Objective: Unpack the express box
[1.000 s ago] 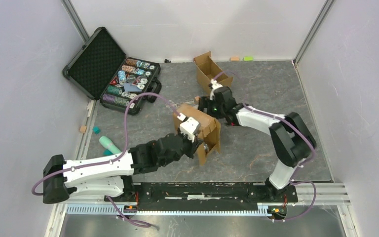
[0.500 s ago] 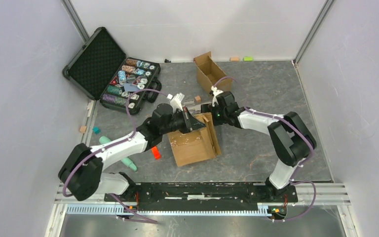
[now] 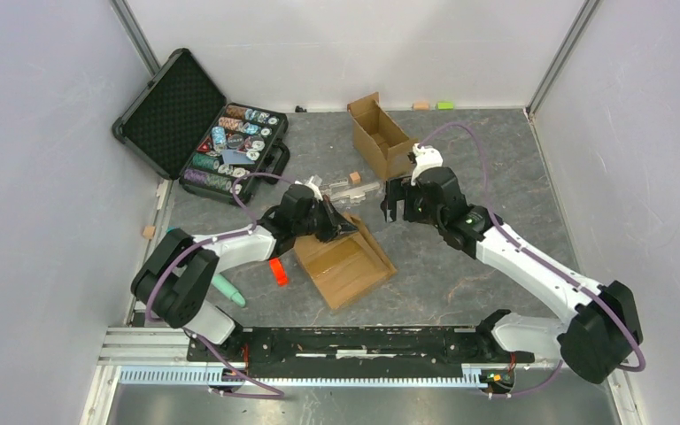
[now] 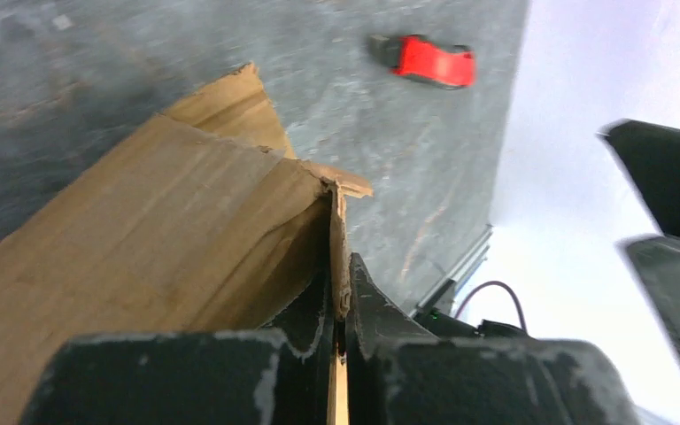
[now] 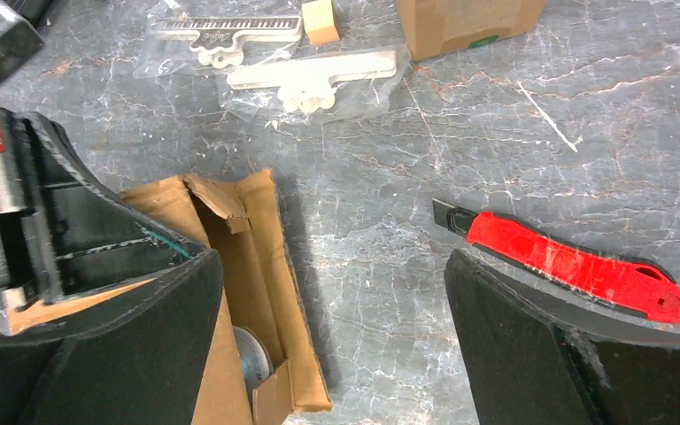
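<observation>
The express box [image 3: 347, 268], brown cardboard, lies open on the grey table, its open end toward the right. My left gripper [image 3: 340, 227] is shut on the thin edge of one flap [image 4: 340, 266] at that open end, with both fingers pressed flat on the card. My right gripper [image 3: 397, 200] hangs wide open over bare table just right of that end, holding nothing. In the right wrist view the box [image 5: 246, 257] shows its inside, where a round grey thing [image 5: 246, 354] lies. A red box cutter [image 5: 575, 266] lies beside the right finger.
A second, unlabelled cardboard box [image 3: 379, 135] stands at the back. Clear bags with white parts [image 3: 347, 187] and a small wooden block [image 5: 321, 19] lie left of my right gripper. An open black case of chips [image 3: 221, 146] is far left. A red object [image 3: 277, 272] and a mint-green item [image 3: 223, 289] lie near left.
The box went from standing on edge to lying flat. My left gripper moved to its open end and shut on the flap. My right gripper opened and drew back to the right.
</observation>
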You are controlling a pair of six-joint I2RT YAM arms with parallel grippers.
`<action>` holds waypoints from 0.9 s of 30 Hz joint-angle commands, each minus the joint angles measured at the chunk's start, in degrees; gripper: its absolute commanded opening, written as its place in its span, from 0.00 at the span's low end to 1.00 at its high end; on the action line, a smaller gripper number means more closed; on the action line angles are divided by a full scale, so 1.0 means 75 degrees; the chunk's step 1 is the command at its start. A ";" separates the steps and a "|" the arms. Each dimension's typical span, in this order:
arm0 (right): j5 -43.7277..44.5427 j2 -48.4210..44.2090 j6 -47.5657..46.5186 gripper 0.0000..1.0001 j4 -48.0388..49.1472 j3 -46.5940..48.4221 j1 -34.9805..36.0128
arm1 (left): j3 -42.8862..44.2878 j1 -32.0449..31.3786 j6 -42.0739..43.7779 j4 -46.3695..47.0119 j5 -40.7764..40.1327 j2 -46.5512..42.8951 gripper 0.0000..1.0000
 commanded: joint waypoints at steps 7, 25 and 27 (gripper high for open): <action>0.0152 -0.0210 -0.0413 0.96 -0.0266 0.0207 0.1613 | 0.0750 -0.0012 0.0822 -0.1286 -0.0397 0.0079 0.02; 0.1884 0.1486 0.0117 0.28 -0.0371 0.0200 0.2941 | 0.1553 -0.0020 0.1429 -0.2148 0.0132 -0.0301 0.37; 0.2105 0.1381 0.0230 0.02 -0.0433 0.0127 0.2922 | 0.1647 -0.0002 0.1554 -0.2314 0.0059 -0.0473 0.62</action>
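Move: The right hand, open and empty, goes for the express box's right rim, about 8 cm back, 8 cm left and 7 cm below it. The red knife lies some 2 cm back, 8 cm right and 15 cm down; the bagged parts are about 6 cm ahead, 12 cm left and 15 cm down. The left hand already pinches this rim; the right hand's spot is about 4 cm back, 4 cm right and 1 cm below it. Right hand swings about 10 cm back-left, sinks some 7, pinches the box's right rim as left fingers open. ##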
